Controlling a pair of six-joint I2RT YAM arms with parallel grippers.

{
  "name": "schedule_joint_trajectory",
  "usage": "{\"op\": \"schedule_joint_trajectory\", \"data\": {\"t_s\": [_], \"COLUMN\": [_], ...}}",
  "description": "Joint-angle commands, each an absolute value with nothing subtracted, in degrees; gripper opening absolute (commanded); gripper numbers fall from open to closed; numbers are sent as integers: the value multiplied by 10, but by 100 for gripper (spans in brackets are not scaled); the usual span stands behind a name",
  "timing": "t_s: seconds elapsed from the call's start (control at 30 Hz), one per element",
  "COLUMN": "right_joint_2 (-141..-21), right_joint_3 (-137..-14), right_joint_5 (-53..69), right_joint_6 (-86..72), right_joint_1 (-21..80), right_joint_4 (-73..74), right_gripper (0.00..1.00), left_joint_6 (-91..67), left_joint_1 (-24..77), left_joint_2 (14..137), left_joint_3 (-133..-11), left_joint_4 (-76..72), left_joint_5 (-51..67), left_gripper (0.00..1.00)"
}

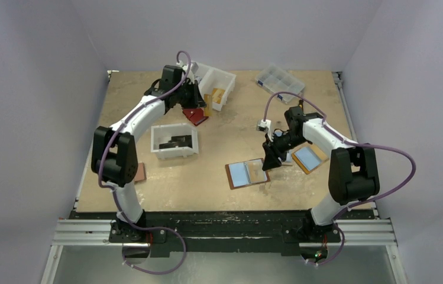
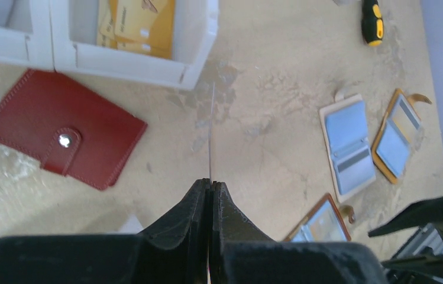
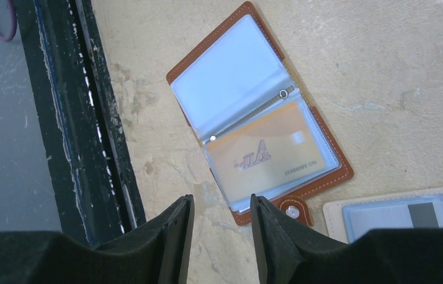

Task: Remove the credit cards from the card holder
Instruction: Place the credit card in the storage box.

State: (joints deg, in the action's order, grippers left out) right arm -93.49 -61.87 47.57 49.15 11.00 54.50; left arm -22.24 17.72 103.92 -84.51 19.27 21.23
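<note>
The card holder (image 1: 247, 173) lies open on the table, brown outside with a light-blue panel. In the right wrist view the card holder (image 3: 239, 83) shows clear sleeves, and a gold credit card (image 3: 269, 157) sits in the nearer one. My right gripper (image 3: 222, 207) hovers open just off the holder's snap-tab corner, nothing between its fingers; from above the right gripper (image 1: 271, 160) sits at the holder's right edge. My left gripper (image 2: 210, 184) is shut on a thin card (image 2: 211, 130) seen edge-on. It hangs at the back, the left gripper (image 1: 194, 100) beside the white bins.
A red wallet (image 2: 62, 136) lies closed below a white bin (image 2: 201, 53) holding gold cards. A white tray (image 1: 174, 141) holds dark cards. A cream holder (image 3: 396, 216) and a tan-orange holder (image 1: 309, 158) lie right of the brown one. A clear compartment box (image 1: 279, 78) stands at the back.
</note>
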Motion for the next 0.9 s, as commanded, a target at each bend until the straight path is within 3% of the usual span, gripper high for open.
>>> {"op": "schedule_joint_trajectory", "data": {"t_s": [0.0, 0.43, 0.87], "right_joint_2": [-908, -892, -881], "right_joint_3": [-614, -610, -605], "right_joint_5": [493, 491, 490], "right_joint_6": [501, 497, 486], "right_joint_1": [98, 78, 59], "right_joint_4": [545, 541, 533], "right_gripper": [48, 49, 50], "left_joint_6": [-181, -195, -216], "left_joint_1": [160, 147, 146], "left_joint_2": [1094, 1291, 1362], "left_joint_3": [-939, -1187, -1251], "left_joint_4": [206, 225, 209], "left_joint_5": [210, 222, 213], "left_gripper": [0, 0, 0]}}
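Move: The left hand, holding a gold card, is bound for the storage box's right compartment, where gold cards already lie, about 16 cm ahead, 6 cm to its right and some 14 cm below. The box's left compartment lies roughly 19 cm ahead and 3 cm left; the red holder about 4 cm ahead and 4 cm left, on the table. From the right hand, the right compartment is some 35 cm ahead and 21 cm left. Still pinching the gold card, the left hand swings forward about 14 cm, nearly level at first, then slows and sinks some 4 cm towards the storage box's right compartment, with hardly any wrist turn and fingers kept shut. The right hand, empty, eases about 2 cm to the right and slightly up, away from the open brown holder. ##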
